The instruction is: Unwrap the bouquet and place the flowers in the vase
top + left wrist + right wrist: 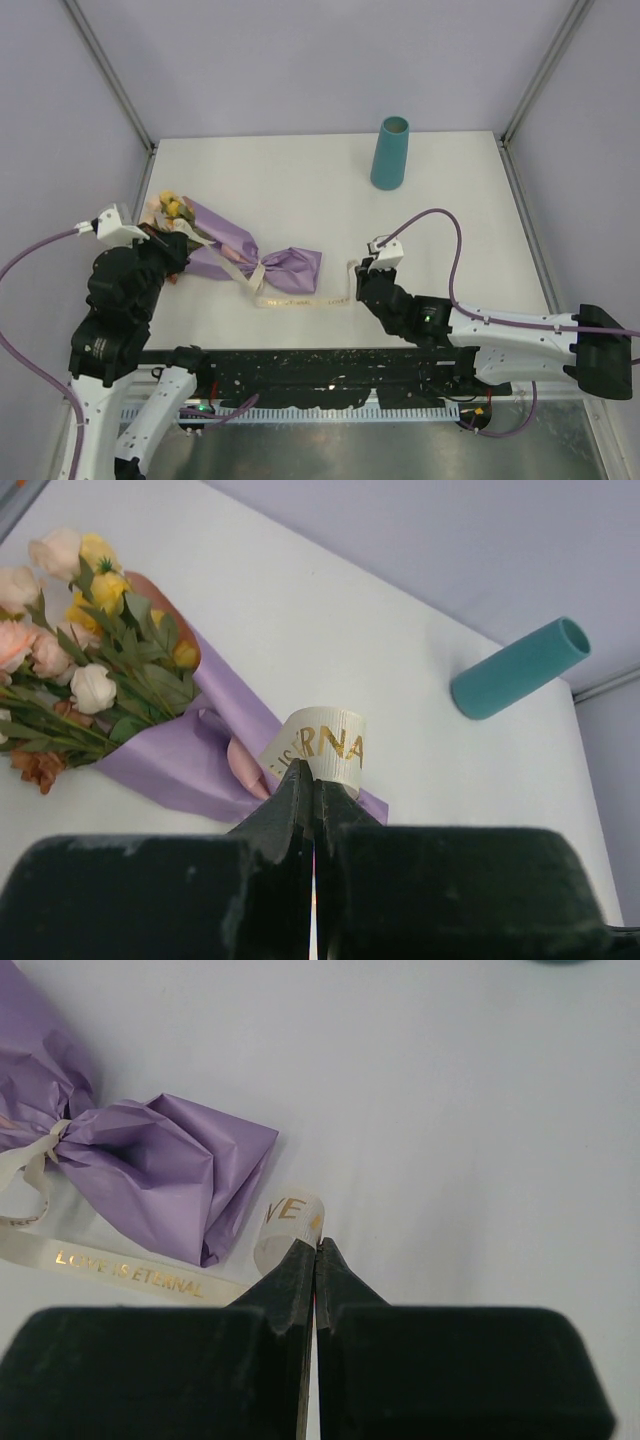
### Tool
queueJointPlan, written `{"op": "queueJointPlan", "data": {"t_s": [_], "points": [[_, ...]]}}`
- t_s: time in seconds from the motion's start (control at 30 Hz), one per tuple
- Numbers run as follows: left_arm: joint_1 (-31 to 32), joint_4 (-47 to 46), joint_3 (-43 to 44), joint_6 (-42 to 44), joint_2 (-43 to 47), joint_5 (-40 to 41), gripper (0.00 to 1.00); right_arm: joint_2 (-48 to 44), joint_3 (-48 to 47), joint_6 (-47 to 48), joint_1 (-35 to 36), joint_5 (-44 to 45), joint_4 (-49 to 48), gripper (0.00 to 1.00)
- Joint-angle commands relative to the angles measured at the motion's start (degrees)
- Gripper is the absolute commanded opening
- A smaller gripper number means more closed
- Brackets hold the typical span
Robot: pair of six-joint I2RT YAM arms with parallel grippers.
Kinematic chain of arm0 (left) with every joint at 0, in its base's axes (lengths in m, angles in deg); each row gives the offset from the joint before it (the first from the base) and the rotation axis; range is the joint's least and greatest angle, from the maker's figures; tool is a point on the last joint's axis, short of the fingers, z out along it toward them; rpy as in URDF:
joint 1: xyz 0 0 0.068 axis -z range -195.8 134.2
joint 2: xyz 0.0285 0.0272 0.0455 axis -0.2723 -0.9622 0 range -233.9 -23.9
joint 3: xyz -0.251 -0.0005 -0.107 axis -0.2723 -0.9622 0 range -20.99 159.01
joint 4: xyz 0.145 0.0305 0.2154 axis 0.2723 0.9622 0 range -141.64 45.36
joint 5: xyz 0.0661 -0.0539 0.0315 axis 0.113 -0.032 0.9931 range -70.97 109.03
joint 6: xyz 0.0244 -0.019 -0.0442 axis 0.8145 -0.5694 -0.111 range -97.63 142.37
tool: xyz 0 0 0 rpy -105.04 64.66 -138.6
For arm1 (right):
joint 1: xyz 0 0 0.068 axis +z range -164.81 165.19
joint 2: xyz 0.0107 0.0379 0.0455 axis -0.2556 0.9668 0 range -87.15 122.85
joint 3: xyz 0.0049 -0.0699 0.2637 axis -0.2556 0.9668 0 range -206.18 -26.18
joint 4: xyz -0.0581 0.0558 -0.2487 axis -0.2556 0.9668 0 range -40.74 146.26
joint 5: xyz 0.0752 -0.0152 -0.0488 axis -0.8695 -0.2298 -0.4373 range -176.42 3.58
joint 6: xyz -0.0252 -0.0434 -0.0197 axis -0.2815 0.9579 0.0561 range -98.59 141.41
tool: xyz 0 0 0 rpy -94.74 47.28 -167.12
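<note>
The bouquet (255, 258) lies on the left of the table, its purple paper (185, 765) still gathered around the stems. The flowers (90, 650) stick out of the far-left end in yellow, peach and cream. A cream ribbon (300, 299) with gold letters trails from the tie toward the right. My left gripper (315, 780) is shut on a curl of that ribbon (325, 745) beside the bouquet. My right gripper (316, 1247) is shut on the ribbon's other end (290, 1215), right of the paper's tail (170, 1170). The teal vase (390, 152) stands upright at the back right.
The white table (300, 190) is walled by pale panels with metal posts at the corners. A black rail (300, 365) runs along the near edge between the arm bases. Purple cables (440, 225) loop from both arms.
</note>
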Motion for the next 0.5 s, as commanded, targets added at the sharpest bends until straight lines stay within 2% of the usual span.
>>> {"op": "queueJointPlan", "data": {"t_s": [0.0,0.23,0.33,0.47], "points": [[0.1,0.3,7.5,2.7,-1.8,0.9,0.00,-1.2,0.1,-2.0,-0.2,1.9,-0.1,0.05],[0.1,1.9,13.8,7.3,-3.4,4.9,0.00,-4.2,-0.5,-4.8,-0.6,7.4,7.1,0.05],[0.1,1.8,15.9,8.3,-3.8,6.9,0.00,-8.3,-1.5,-6.3,-0.8,13.0,11.5,0.05],[0.1,0.6,18.3,9.0,-5.4,6.0,0.00,-14.7,-1.3,-3.9,-0.8,14.6,12.7,0.05]]}}
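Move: About 10 cm right of the left hand, 2 cm farther out and some 29 cm below, lies the ribbon knot on the bouquet; from the right hand the knot is roughly 22 cm left, 1 cm ahead and 12 cm down. The purple wrapper's gathered tail lies about 14 cm left of the right hand, 1 cm ahead; the teal vase is some 25 cm ahead and 7 cm right. The flower heads lie about 13 cm left and 8 cm ahead of the left hand. Lifting its pinched end of ribbon, the left hand climbs about 8.5 cm away from the knot, its fingers tipping up some 10 degrees. The right hand, still pinching the other end, pauses briefly and then draws it about 5 cm to the right, away from the wrapper's tail, rising a little towards the end and swinging clockwise. Both grippers stay shut. ##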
